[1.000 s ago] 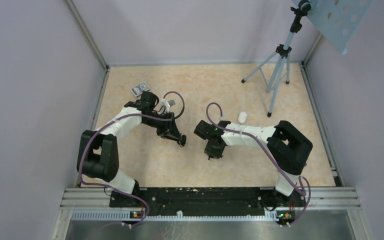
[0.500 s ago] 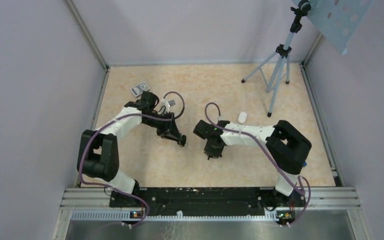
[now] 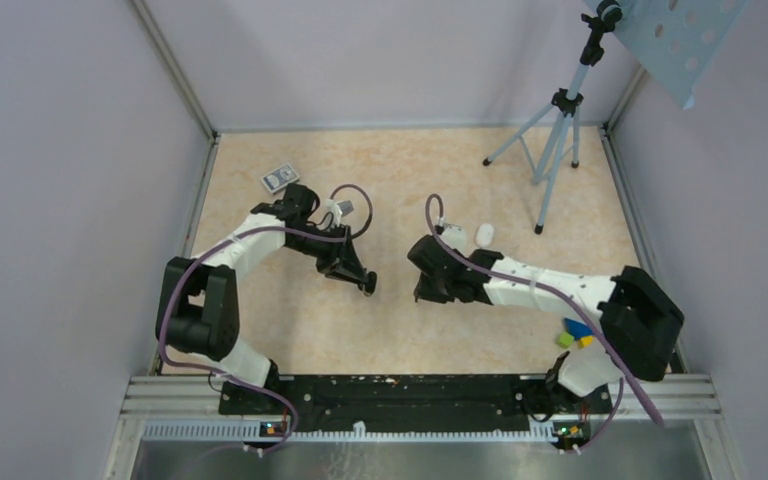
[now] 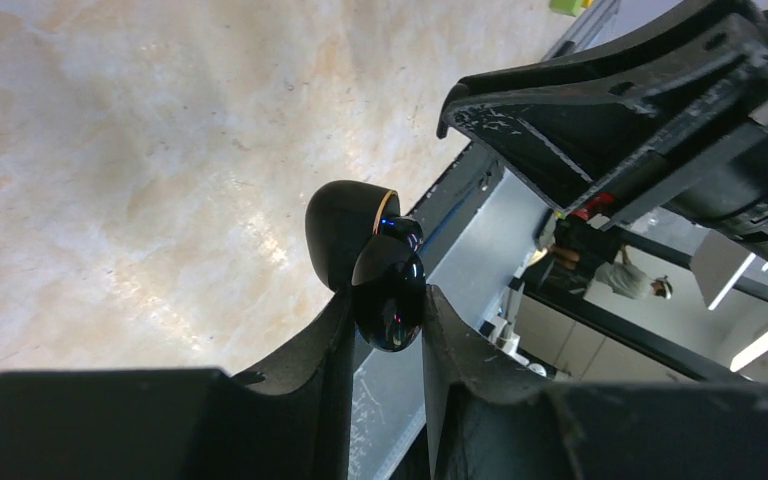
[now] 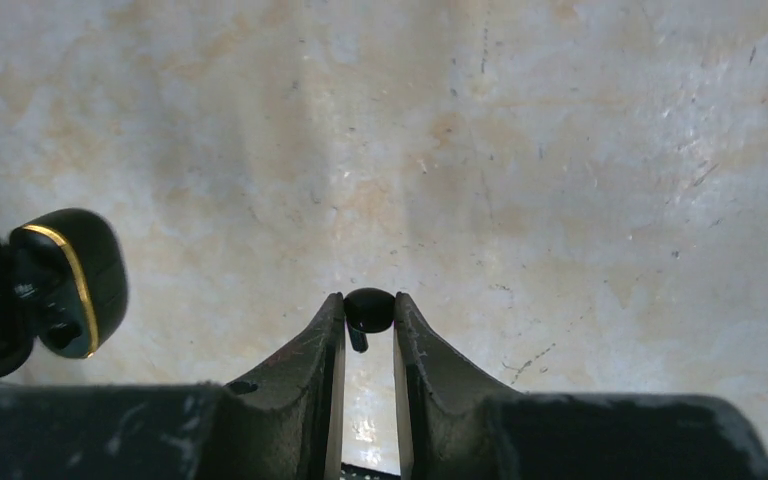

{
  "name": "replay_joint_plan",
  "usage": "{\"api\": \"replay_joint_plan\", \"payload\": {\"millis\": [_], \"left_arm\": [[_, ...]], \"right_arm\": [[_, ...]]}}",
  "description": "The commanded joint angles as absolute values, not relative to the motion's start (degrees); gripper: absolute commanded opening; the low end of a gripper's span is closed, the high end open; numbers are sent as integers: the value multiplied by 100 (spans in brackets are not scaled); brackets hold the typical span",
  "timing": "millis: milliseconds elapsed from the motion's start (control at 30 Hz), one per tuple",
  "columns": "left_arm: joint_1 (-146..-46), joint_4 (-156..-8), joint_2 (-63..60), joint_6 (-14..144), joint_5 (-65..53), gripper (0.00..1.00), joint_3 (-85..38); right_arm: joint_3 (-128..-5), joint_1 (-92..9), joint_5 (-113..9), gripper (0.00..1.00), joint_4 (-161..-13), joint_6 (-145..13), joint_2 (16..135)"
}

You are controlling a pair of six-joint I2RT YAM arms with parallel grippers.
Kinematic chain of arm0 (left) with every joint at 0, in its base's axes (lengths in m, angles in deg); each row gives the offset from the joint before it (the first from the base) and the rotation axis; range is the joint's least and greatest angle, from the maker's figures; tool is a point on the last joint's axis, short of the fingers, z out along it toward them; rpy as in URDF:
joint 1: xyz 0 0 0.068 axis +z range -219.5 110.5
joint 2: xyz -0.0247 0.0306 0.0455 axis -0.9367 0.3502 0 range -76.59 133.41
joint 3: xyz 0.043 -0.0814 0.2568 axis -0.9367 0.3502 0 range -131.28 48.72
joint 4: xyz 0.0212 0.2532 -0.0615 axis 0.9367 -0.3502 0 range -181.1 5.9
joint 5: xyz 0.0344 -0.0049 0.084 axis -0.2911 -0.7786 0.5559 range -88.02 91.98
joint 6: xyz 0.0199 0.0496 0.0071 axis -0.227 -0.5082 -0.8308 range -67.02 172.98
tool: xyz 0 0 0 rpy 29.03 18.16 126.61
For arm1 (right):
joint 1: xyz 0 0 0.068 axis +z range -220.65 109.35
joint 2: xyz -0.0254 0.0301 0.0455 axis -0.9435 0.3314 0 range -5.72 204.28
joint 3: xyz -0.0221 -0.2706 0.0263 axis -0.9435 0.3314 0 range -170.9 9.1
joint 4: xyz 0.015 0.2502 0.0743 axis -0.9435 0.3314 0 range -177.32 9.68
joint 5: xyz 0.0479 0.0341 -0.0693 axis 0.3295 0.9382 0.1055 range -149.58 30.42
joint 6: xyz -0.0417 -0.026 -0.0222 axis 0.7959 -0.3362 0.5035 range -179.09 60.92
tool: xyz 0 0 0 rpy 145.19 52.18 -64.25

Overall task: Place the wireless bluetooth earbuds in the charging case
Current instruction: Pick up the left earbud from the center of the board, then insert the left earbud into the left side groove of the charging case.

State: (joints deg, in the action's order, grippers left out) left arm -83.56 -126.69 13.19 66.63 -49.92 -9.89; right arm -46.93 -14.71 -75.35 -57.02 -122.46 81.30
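Observation:
The charging case (image 4: 388, 292) is glossy black, and its open lid (image 4: 342, 226) has a gold rim. My left gripper (image 4: 388, 305) is shut on it and holds it above the table, near the middle in the top view (image 3: 365, 284). In the right wrist view the case (image 5: 65, 283) shows at the left edge. My right gripper (image 5: 368, 314) is shut on one tiny black earbud (image 5: 368, 305), pinched at the fingertips with its stem pointing down. From above, the right gripper (image 3: 423, 292) faces the left one across a short gap.
A white oval object (image 3: 483, 234) lies on the table behind the right wrist. A small printed card (image 3: 280, 178) sits at the back left and a tripod (image 3: 556, 140) at the back right. Coloured blocks (image 3: 575, 335) lie beside the right arm's base.
The right arm's elbow has swung out to the right and forward, uncovering the coloured blocks. Its wrist has turned toward the left gripper. The left arm has barely moved.

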Motion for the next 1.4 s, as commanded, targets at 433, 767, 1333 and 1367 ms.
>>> {"api": "replay_joint_plan", "payload": {"millis": [433,767,1333,1367], "left_arm": [[-8601,-12321,1539,7465,-6466,0,-1454],[-8715,-11928,1435,8156,-6913,0,-1672],[-8795,-11615,1150,8768,-7186,0,-1914],[-8791,-11560,1137,8878,-7232,0,-1884]], "right_arm": [[-3978,-1523,-7209,8,-8665,-8456,5746],[-3727,-1527,-6536,6,-9718,-7922,5497],[-2646,-1524,-5756,5,-11672,-7792,5082],[-2634,-1521,-5757,5,-11673,-7780,5073]]}}
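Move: The right hand already pinches the earbud; the charging case, open in the left fingers, lies about 11 cm to its left, 3 cm ahead and some 4 cm higher. A white oval piece stands on the table roughly 13 cm ahead and 14 cm to the right of the right hand, 5 cm below. From the left hand, the earbud is some 11 cm right, 3 cm back and 4 cm lower. Right lifts the pinched earbud some 20 cm, swinging level towards the case, which left raises rightward about 9. ##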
